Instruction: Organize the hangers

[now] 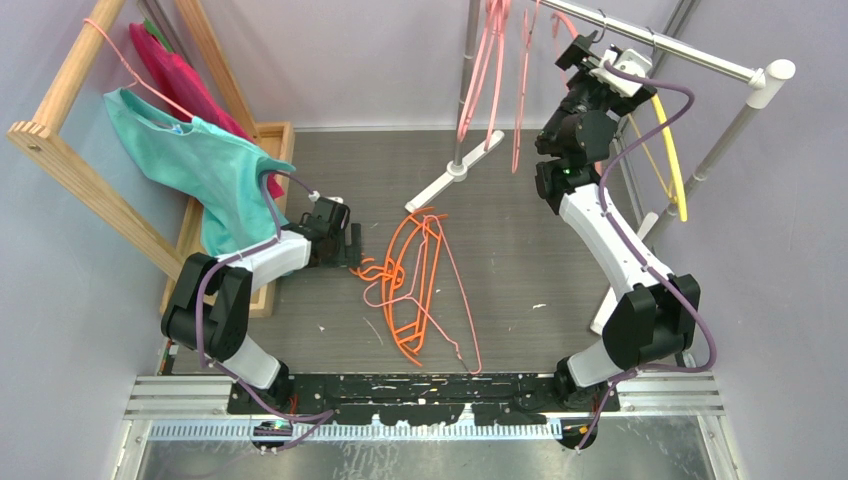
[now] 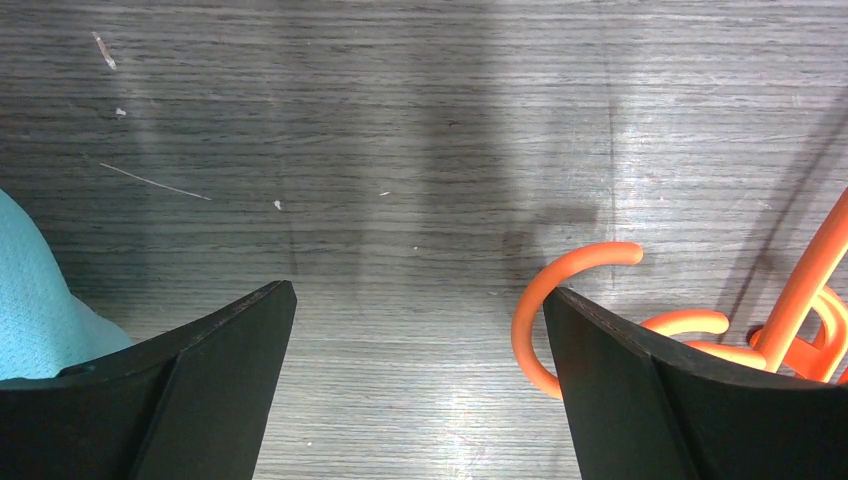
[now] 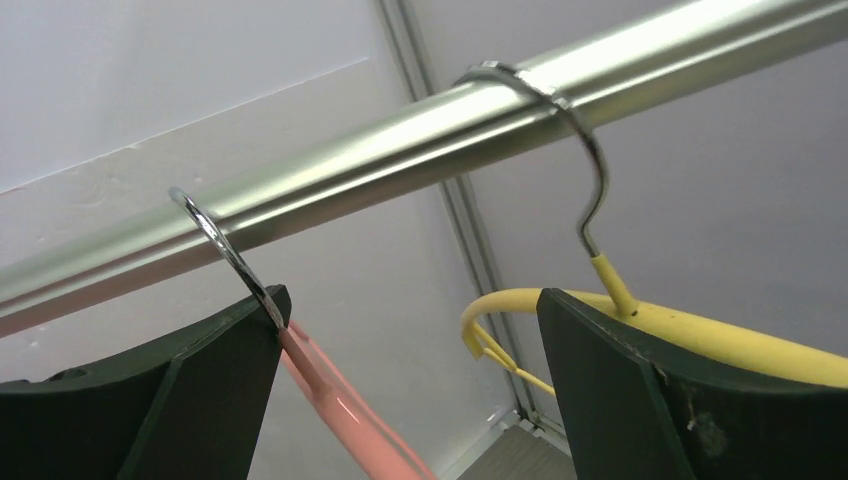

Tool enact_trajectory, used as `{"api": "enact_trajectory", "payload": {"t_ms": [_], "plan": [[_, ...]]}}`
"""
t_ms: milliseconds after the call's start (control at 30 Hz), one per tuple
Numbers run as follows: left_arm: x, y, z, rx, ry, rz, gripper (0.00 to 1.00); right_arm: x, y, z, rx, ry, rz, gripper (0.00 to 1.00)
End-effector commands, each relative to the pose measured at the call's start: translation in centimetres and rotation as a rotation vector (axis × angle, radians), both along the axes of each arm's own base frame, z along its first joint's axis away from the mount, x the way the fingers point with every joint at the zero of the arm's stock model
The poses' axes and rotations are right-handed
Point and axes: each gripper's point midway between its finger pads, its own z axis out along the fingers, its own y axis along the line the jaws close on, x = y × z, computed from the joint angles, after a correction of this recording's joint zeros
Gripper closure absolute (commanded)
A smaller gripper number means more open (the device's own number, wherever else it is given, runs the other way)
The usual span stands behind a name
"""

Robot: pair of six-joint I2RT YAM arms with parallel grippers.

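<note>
Several orange hangers (image 1: 408, 280) lie in a tangle mid-table, with a thin pink hanger (image 1: 462, 300) among them. My left gripper (image 1: 348, 245) sits low just left of the pile. It is open over bare tabletop (image 2: 418, 290), and an orange hook (image 2: 545, 300) curls against its right finger. Pink hangers (image 1: 490, 70) and a yellow hanger (image 1: 674, 165) hang from the metal rail (image 1: 690, 55). My right gripper (image 1: 588, 52) is raised to the rail and open (image 3: 412, 292). A pink hanger (image 3: 335, 395) is beside its left finger and the yellow hanger (image 3: 720, 340) behind its right.
A wooden frame (image 1: 70, 150) stands at the left, carrying a pink hanger draped with teal cloth (image 1: 215, 170) and a red garment (image 1: 180, 75). The teal cloth (image 2: 35, 310) reaches beside my left finger. The rail stand's white foot (image 1: 455, 170) rests on the table.
</note>
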Motion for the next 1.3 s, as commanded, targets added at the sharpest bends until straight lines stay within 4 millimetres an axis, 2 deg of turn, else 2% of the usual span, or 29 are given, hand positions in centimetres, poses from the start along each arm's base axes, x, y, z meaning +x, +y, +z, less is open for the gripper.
{"api": "enact_trajectory", "payload": {"t_ms": [0,200,400,700,867,1100,1267], "plan": [[1.1,-0.5,1.1,-0.011,-0.037,-0.013,0.02,-3.5,-2.9,0.1,0.111,-0.044,-0.104,0.00],[1.1,-0.7,1.1,-0.018,-0.037,-0.016,0.02,-5.7,-4.7,-0.6,0.159,-0.053,-0.164,0.01],[1.0,-0.8,1.0,-0.024,-0.035,-0.017,0.02,-6.7,-4.6,-0.6,0.158,-0.055,-0.121,0.01],[1.0,-0.7,1.1,-0.023,-0.039,-0.016,0.02,-6.3,-1.3,1.4,0.022,0.017,0.138,0.03],[1.0,-0.8,1.1,-0.027,-0.038,-0.018,0.02,-7.6,0.2,2.6,-0.040,0.002,0.250,0.04],[0.9,-0.7,1.2,-0.028,-0.042,-0.017,0.02,-10.9,1.6,4.3,-0.122,-0.093,0.353,0.04],[1.0,-0.8,1.1,-0.028,-0.040,-0.018,0.02,-12.8,4.0,5.6,-0.205,-0.148,0.495,0.04]]}}
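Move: The right hand is wide open just below the rack's rail, which crosses about 4 cm ahead and 4 cm above. Its left finger is at the neck of a pink hanger, roughly 4 cm ahead, 3 cm left and level. The yellow hanger's hook is some 3 cm ahead, 4 cm right and 3 cm up; the next pink hanger is about 8 cm ahead, 12 cm left and level. From the left hand, the first pink hanger's neck is around 40 cm right, 15 cm ahead and 45 cm up. With its left finger still against the pink hanger's neck, the right hand keeps pushing along the rail to the right and back, about 6 cm, sinking slightly. It then comes free and draws away from the rail, back, left and up some 5 cm each way, turning nearly 30 degrees counter-clockwise, fingers staying open. ##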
